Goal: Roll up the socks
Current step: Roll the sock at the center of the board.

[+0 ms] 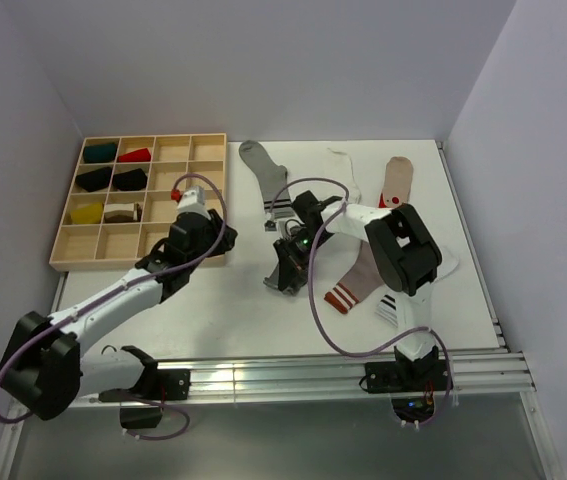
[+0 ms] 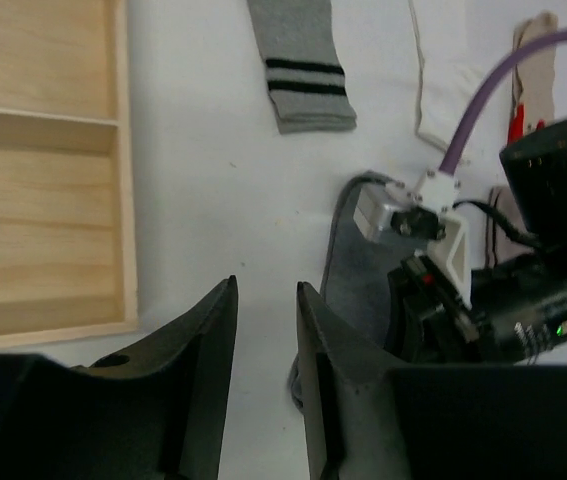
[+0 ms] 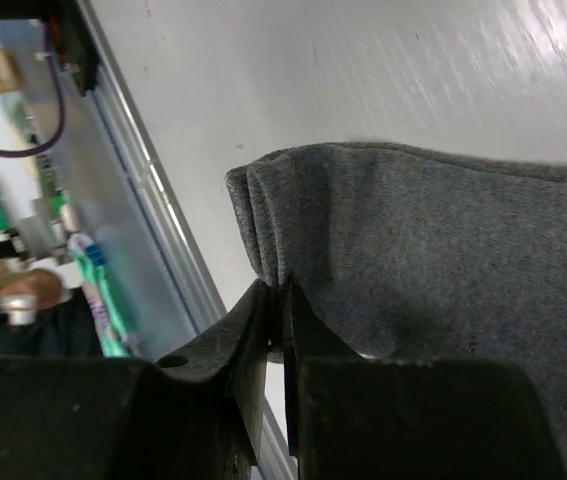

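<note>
My right gripper [image 3: 281, 290] is shut on the folded edge of a plain dark grey sock [image 3: 433, 250], pinching several layers just above the table near its middle [image 1: 285, 272]. My left gripper [image 2: 265, 310] is partly open with only bare table between its fingers. It stands beside the tray's right edge, left of the dark grey sock [image 2: 358, 270]. A grey sock with dark cuff stripes [image 1: 260, 170] lies flat at the back. A white sock [image 1: 348, 165], a taupe sock [image 1: 398, 180], a red-white striped taupe sock [image 1: 351, 285] and a black-striped white sock [image 1: 388, 308] lie to the right.
A wooden compartment tray [image 1: 73, 245] sits at the back left with rolled socks in several cells. An aluminium rail [image 1: 293, 378] runs along the near table edge. The right arm [image 1: 403, 245] reaches over the socks on the right.
</note>
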`<state>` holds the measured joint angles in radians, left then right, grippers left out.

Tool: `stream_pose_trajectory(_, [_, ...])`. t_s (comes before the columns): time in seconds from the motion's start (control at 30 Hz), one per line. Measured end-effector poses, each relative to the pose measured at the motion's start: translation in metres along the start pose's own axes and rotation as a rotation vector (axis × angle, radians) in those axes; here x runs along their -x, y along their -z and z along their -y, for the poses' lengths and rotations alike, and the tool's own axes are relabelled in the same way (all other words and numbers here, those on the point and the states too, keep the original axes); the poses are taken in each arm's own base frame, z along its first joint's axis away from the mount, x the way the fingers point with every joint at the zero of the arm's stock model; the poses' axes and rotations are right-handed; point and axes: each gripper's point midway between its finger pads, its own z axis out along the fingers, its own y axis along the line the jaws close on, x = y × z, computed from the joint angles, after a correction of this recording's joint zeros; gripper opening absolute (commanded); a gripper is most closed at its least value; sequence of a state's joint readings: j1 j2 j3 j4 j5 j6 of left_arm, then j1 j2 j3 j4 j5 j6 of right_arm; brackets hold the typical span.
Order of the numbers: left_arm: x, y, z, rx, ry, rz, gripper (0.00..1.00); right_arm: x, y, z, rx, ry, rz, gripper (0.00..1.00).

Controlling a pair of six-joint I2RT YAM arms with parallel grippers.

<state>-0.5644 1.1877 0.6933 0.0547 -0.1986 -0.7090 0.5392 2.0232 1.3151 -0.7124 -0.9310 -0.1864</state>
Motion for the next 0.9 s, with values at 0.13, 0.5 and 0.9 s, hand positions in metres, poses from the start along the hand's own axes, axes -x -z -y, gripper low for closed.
stream_pose_trajectory(0.13, [-0.037, -0.014, 0.002, -0.084, -0.043, -0.069, 0.34, -0.008, 0.000, 0.010, 0.049, -0.073, -0.022, 0.02])
stream_pose_trajectory(0.5, [-0.096, -0.026, 0.045, -0.388, -0.146, -0.199, 0.56, -0.014, 0.002, 0.014, 0.098, -0.157, -0.036, 0.01])
stream_pose_trajectory(0.9, [-0.150, -0.027, 0.055, -0.568, -0.212, -0.336, 0.56, -0.014, 0.015, 0.032, 0.136, -0.247, -0.003, 0.01])
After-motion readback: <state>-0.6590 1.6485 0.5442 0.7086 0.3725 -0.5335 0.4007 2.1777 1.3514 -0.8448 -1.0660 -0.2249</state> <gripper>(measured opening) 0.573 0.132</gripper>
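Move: The sock's folded cuff, pinched at one end by the right hand, lies about 15 cm to the left hand's right, 7 cm back and 13 cm below. From the left hand, the striped grey sock's cuff is roughly 12 cm right and 9 cm ahead, while the wooden box's middle is some 23 cm left and 11 cm ahead. From the right hand, the sock's body lies about 6 cm ahead, 3 cm right and 4 cm below; the red-striped sock is about 19 cm right and 3 cm ahead. Sweeping right and down, and drawing back about 6 cm, the left hand comes in towards the free end of the folded cuff, turning clockwise some 40 degrees and spreading its fingers wider partway along. The right hand keeps its pinch on the cuff and draws it about 3 cm right and 2 cm down, rolling its forward side slightly downward. ##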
